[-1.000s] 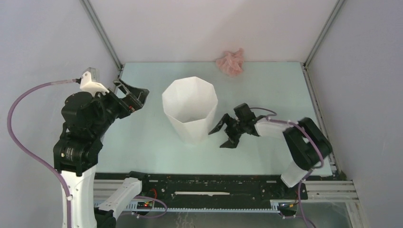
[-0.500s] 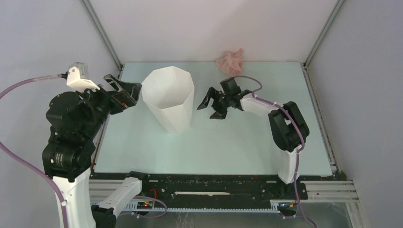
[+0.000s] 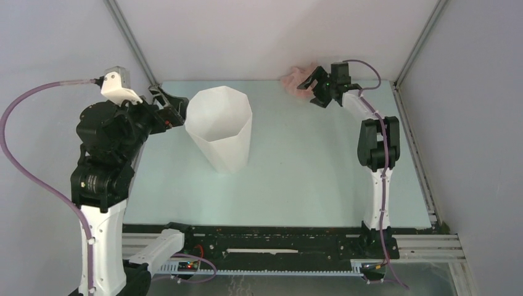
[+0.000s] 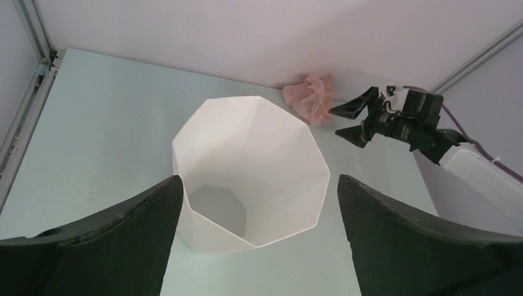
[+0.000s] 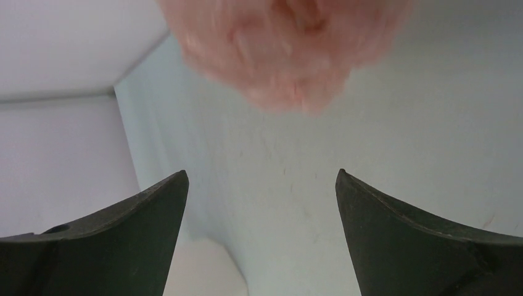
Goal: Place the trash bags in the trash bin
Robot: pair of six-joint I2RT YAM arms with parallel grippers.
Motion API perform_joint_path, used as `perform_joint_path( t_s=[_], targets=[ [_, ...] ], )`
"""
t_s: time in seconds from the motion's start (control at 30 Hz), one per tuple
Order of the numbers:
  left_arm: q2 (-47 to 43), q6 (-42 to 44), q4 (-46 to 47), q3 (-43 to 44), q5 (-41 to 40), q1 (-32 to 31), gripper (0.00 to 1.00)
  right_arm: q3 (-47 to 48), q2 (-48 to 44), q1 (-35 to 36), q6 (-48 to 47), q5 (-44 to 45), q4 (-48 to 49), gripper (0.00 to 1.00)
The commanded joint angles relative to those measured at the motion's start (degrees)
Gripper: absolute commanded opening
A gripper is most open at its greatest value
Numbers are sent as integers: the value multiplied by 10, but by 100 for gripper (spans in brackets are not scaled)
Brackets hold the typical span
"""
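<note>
The pale-pink trash bag lies crumpled against the back wall, right of centre; it also shows in the left wrist view and, blurred, at the top of the right wrist view. The white faceted trash bin stands upright left of centre, its inside bare in the left wrist view. My right gripper is open and empty, just right of the bag. My left gripper is open and empty, just left of the bin's rim.
The pale-green table is enclosed by white walls at the back and both sides. A metal rail runs along each side edge. The right arm stretches across the right part of the table toward the back wall.
My right gripper has swung from beside the bin to the back wall next to the pink bag. The bin shifted left earlier and now stands still. My left gripper moved slightly toward the bin.
</note>
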Motion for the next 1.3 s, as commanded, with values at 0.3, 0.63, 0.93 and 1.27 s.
perform_joint_path(
  t_s=[0.3,0.63,0.93,1.27],
  targets=[
    [60,39,67,8,12,-18,100,287,191,-35,25,-3,-14,89],
    [89,8,58,72,59,-49,100,253,167,-43,20,-102,-36,15],
    [84,4,45,71,20,-217,100,-259,-222,1,-118,-177,-74,0],
    [77,-88,45,-23,-118,-526,100,-621,-565,221,-208,-80,-134,0]
  ],
)
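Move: The pink trash bag lies at the back of the table, about 8 cm ahead of the open right hand, in line with it sideways and some 5 cm lower. From that hand the white bin's middle is about 22 cm back, 28 cm left and 4 cm higher. From the left hand, held high and empty, the bag is roughly 41 cm ahead, 36 cm right and 39 cm down; the bin's middle is 10 cm ahead, 8 cm right and 30 cm below. Forward and then down onto the trash bag goes the right hand; its fingers shut and pinch the bag, then haul it back some 43 cm towards the robot, rising again and swinging counter-clockwise. The open left hand first eases forward, then sweeps right about 19 cm and back past the bin, turning clockwise nearly 40 degrees towards the bag. ##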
